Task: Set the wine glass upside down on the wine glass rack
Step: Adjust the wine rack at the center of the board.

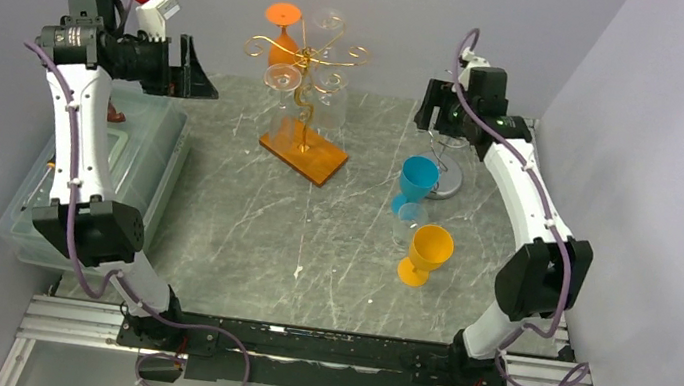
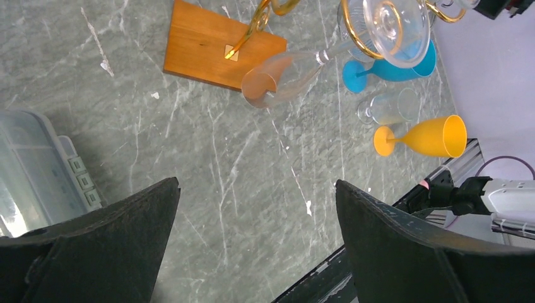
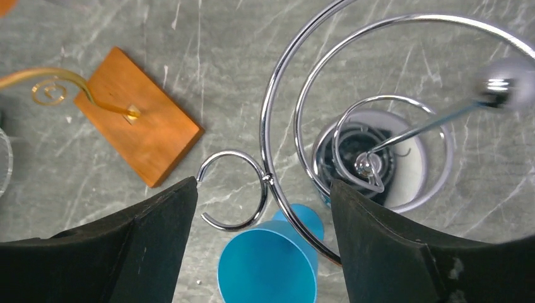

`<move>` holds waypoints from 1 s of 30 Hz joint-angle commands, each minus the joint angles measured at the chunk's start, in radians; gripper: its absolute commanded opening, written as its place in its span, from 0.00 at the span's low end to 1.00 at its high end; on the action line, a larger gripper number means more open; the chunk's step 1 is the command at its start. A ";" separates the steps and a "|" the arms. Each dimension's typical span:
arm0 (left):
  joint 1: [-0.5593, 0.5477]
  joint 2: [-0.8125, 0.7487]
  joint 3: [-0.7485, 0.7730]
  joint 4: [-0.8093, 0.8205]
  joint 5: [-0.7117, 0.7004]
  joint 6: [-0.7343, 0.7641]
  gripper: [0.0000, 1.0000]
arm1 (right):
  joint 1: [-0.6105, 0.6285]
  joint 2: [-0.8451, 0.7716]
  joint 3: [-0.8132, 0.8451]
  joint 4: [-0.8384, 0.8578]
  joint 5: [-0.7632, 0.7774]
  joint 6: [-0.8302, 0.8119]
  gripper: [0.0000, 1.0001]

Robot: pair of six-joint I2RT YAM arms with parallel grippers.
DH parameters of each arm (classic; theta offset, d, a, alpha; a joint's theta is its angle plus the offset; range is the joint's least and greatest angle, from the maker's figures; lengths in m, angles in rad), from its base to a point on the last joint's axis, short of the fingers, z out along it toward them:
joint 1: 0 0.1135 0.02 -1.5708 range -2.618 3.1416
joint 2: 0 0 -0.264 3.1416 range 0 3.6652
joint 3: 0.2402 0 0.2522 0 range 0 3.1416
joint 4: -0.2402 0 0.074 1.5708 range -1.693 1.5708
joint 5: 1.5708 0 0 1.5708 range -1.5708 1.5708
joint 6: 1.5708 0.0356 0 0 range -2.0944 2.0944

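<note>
The gold wire wine glass rack [image 1: 310, 67] stands on an orange wooden base [image 1: 303, 155] at the back centre. An orange glass [image 1: 284, 38] and clear glasses [image 1: 326, 24] hang on it upside down. A blue wine glass [image 1: 417, 181], a clear glass [image 1: 409, 225] and a yellow wine glass [image 1: 428, 254] stand upright on the table at the right. My left gripper [image 2: 255, 189] is open and empty, high at the back left, apart from the rack. My right gripper [image 3: 262, 186] is open above the blue wine glass [image 3: 268, 268] and holds nothing.
A chrome spiral stand [image 1: 444, 172] rises just under my right gripper; its wire loops [image 3: 378, 158] lie between and beside the jaws. A clear plastic bin [image 1: 135, 164] sits at the table's left edge. Grey walls close in on both sides.
</note>
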 commanded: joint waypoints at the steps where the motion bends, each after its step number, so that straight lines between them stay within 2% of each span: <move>1: 0.005 -0.042 -0.005 -0.023 0.015 0.050 1.00 | 0.038 0.006 0.051 0.011 0.064 -0.066 0.78; 9: 0.005 -0.042 -0.041 0.002 0.045 0.034 1.00 | 0.061 0.089 0.111 0.021 0.093 -0.097 0.70; 11: 0.004 -0.053 -0.065 0.018 0.044 0.031 0.99 | 0.061 0.105 0.123 0.015 0.085 -0.107 0.63; 15: 0.005 -0.071 -0.109 0.054 0.052 0.017 0.99 | 0.061 0.109 0.115 0.008 0.045 -0.115 0.40; 17: 0.005 -0.070 -0.117 0.057 0.058 0.013 0.99 | 0.061 0.087 0.087 0.021 0.026 -0.114 0.33; 22: 0.004 -0.072 -0.129 0.069 0.066 0.005 1.00 | 0.060 0.027 0.027 0.026 -0.048 -0.131 0.26; 30: 0.005 -0.095 -0.167 0.107 0.080 -0.016 0.99 | 0.057 -0.067 -0.015 0.022 -0.127 -0.170 0.22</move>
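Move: Level with the right hand and about 7 cm to its right stands the silver wine rack, its middle some 9 cm lower; the near left curve of its big upper ring already runs between the open fingers. The blue glass stands about 9 cm back and 1 cm left, 18 cm below, and the gold rack some 31 cm left, level ahead, 10 cm lower. From the left hand the silver rack lies roughly 60 cm right, 9 cm ahead, 17 cm down. Shifting left about 2.5 cm while dipping 1.5 cm and easing some 2 cm forward, the right hand narrows its fingers from wide to nearly shut on the wire of the silver rack's upper ring, then draws back about 2 cm with the wire between them, turning slightly counter-clockwise. The left hand sinks a couple of centimetres, open and empty. ##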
